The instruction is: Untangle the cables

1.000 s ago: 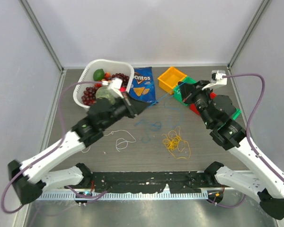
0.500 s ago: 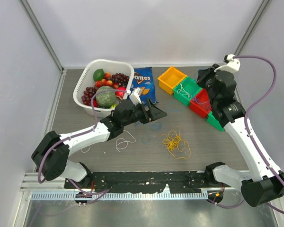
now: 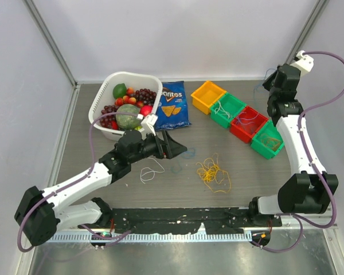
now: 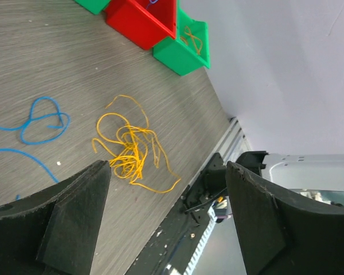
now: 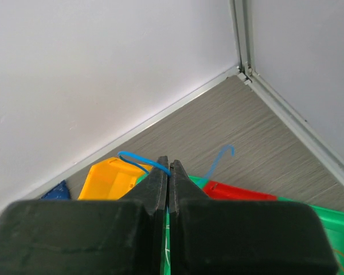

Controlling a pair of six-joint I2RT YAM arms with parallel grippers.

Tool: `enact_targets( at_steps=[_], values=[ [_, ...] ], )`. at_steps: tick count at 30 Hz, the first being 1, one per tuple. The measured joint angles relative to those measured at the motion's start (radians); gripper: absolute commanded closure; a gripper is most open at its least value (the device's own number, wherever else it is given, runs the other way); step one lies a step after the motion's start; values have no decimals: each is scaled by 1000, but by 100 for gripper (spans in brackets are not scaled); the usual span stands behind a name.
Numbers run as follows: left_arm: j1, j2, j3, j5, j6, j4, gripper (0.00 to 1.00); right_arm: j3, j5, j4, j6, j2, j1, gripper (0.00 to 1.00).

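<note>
A yellow cable bundle (image 3: 213, 173) (image 4: 132, 152) lies loose at the table's middle. Left of it lies a white cable (image 3: 151, 171). A blue cable (image 4: 40, 120) rests in loops on the table beside my left gripper (image 3: 178, 150) (image 4: 167, 167), which hovers low with its jaws wide apart and nothing between them. My right gripper (image 3: 273, 86) (image 5: 169, 166) is raised at the far right corner, shut on another thin blue cable (image 5: 139, 160) whose ends curl out on both sides of the fingertips.
A row of small bins runs along the back right: yellow (image 3: 208, 95), green (image 3: 228, 109), red (image 3: 247, 123) and green (image 3: 267, 139), some with strings inside. A white fruit basket (image 3: 103, 103) and a Doritos bag (image 3: 172, 103) sit at the back left.
My left gripper has opened, let go of the blue cable and moved down. My right arm swung over to the far right corner, carrying its blue cable.
</note>
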Motion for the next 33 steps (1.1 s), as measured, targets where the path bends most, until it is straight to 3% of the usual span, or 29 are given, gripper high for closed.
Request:
enact_targets(
  at_steps=[6,14,26,33],
  values=[
    [0,-56,-18,-39,71,-90,14,-53,32,66,-36,-17,-6,99],
    [0,-74,-20,-51,93,-136,18,-255,51,104,-27,-51,-6,99],
    [0,-79,-27,-79,101,-174,18,-412,82,-29,80,-148,-6,99],
    [0,-74,-23,-134,108,-233,20,-348,72,-108,101,15,-6,99]
  ],
)
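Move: The blue cable is pinched in my right hand; the red bin it goes to lies about 30 cm below, some 4 cm back and 1 cm left. Beside that bin, the green bin with the white cable is about 3 cm ahead and 11 cm left of my hand, the orange cable's green bin about 12 cm back and 9 cm right. From my open left hand, about 22 cm below, the white cable lies 11 cm left and 2 cm back, the loose blue cable 4 cm ahead and 2 cm right, the yellow cable 3 cm back and 16 cm right. I sink my right hand steeply, about 19 cm down and some 6 cm back, onto the space over the red bin, tipping the fingers down about 25 degrees and keeping them shut on the blue cable. Meanwhile my left hand, fingers still wide open, eases about 4 cm down and 4 cm left towards the white cable, its tips dipping some 10 degrees; it touches nothing. ##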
